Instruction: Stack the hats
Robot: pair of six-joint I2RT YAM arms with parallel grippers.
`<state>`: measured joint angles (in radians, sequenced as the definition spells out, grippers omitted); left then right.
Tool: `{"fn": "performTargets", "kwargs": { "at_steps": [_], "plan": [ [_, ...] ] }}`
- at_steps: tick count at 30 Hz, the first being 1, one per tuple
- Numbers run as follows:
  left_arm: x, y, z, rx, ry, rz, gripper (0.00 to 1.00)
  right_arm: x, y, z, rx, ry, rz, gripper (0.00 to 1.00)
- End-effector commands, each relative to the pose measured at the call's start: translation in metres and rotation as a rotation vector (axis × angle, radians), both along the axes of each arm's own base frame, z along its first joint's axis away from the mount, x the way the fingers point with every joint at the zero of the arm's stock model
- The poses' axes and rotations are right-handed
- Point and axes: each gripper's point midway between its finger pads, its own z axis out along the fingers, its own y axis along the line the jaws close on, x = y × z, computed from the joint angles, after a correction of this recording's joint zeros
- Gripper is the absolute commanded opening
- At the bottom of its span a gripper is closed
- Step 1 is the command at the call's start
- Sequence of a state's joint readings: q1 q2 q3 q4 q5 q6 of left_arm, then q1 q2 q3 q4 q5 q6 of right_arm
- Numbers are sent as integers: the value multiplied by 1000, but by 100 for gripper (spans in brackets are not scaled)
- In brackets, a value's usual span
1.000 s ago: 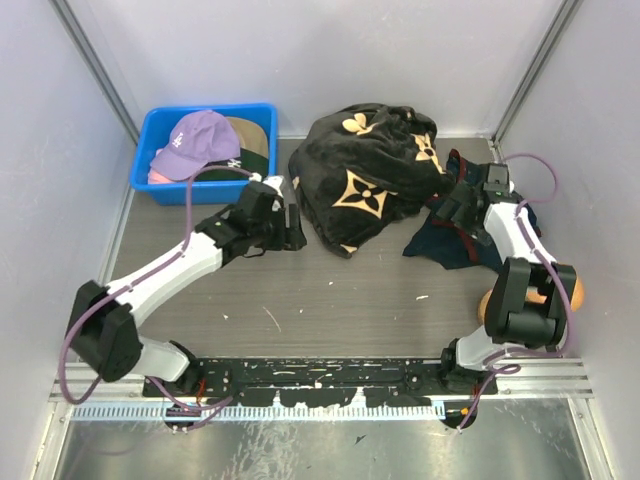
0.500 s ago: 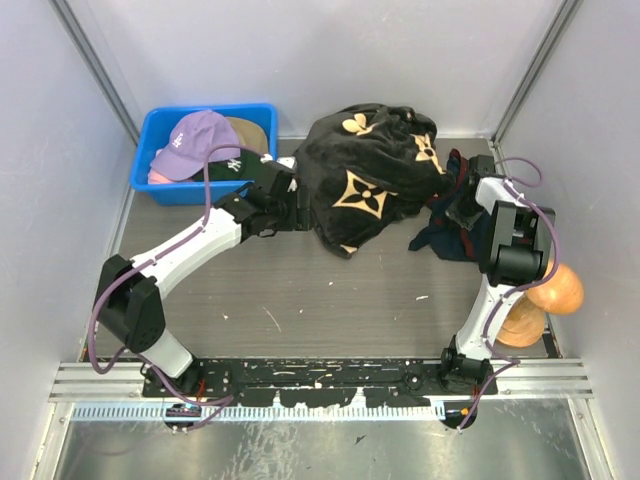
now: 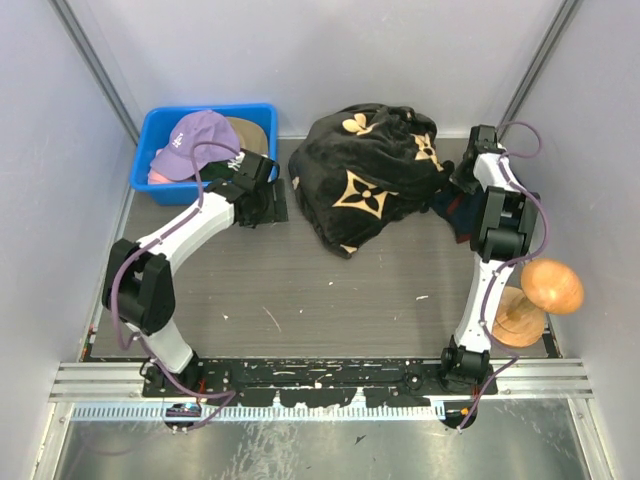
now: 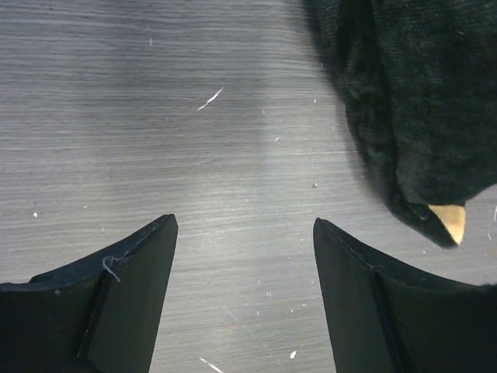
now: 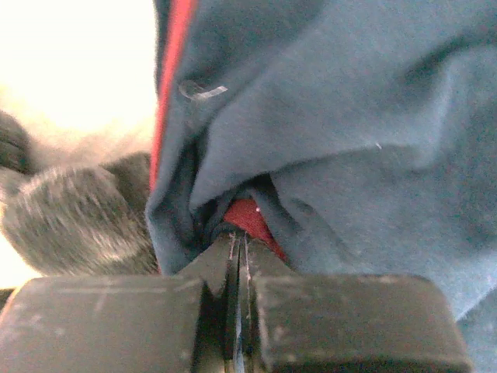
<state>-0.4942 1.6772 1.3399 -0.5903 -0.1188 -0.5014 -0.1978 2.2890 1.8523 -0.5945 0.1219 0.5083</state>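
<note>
The hats lie piled in a blue bin [image 3: 205, 109] at the back left. A lavender cap [image 3: 200, 140] is on top, with a tan cap [image 3: 252, 131] behind it. A pink edge [image 3: 155, 176] shows underneath, and a dark green cap [image 3: 236, 164] lies inside the front rim. My left gripper [image 3: 268, 196] [image 4: 245, 220] stands open over bare table just right of the bin, with nothing between its fingers. At the back right, my right gripper [image 3: 468, 178] [image 5: 237, 233] is shut on a fold of navy cloth with red trim [image 3: 458, 212] [image 5: 349, 116].
A large black cloth with tan flower marks [image 3: 365, 180] [image 4: 419, 101] is heaped at the back centre, between the two grippers. A round-topped wooden stand [image 3: 550, 287] is at the right, beside the right arm. Grey walls close in both sides.
My right gripper closed on the navy cloth and moved toward the back, bunching the cloth and uncovering the wooden stand. My left gripper swung from the black cloth toward the bin, still open.
</note>
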Motion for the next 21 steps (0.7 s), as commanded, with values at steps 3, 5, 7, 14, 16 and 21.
{"fn": "performTargets", "kwargs": {
  "at_steps": [3,5,7,14,16,21],
  "plan": [
    [16,-12,-9,-8,42,3,77,113,-3,118,-56,-435,131,0],
    [22,-18,-8,-23,46,2,77,131,3,150,-19,-547,168,0],
    [29,-26,-5,-42,43,-6,76,138,13,184,18,-643,207,0],
    [52,-37,1,-53,1,-1,77,101,37,266,6,-748,278,27],
    [59,-37,-2,-39,-5,5,77,82,39,268,1,-737,275,34],
    [89,-34,-16,13,-19,45,79,24,59,311,34,-785,302,35]
  ]
}}
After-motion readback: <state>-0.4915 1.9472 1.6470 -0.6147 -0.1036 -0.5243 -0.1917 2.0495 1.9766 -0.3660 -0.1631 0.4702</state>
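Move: The navy cloth is already pinched in the right hand's shut fingers. Its middle is about 5 cm to the right and 3 cm back, some 1 cm below them. The dark patterned blanket is centred roughly 22 cm to the left, level with that hand. From the open left hand, the blanket's middle is about 22 cm right, 7 cm ahead and 9 cm lower. The blue crate lies around 16 cm left, 12 cm ahead and 9 cm down. The navy cloth is drawn on towards the back wall by the right hand, which sweeps forward about 12 cm while rising steeply, tipping its fingers up some 35 degrees. It then opens partly, lets the cloth go and pulls back and slightly left, still climbing. The open left hand goes about 6 cm forward and a little right towards the blanket's left edge, dipping slightly and recovering. ##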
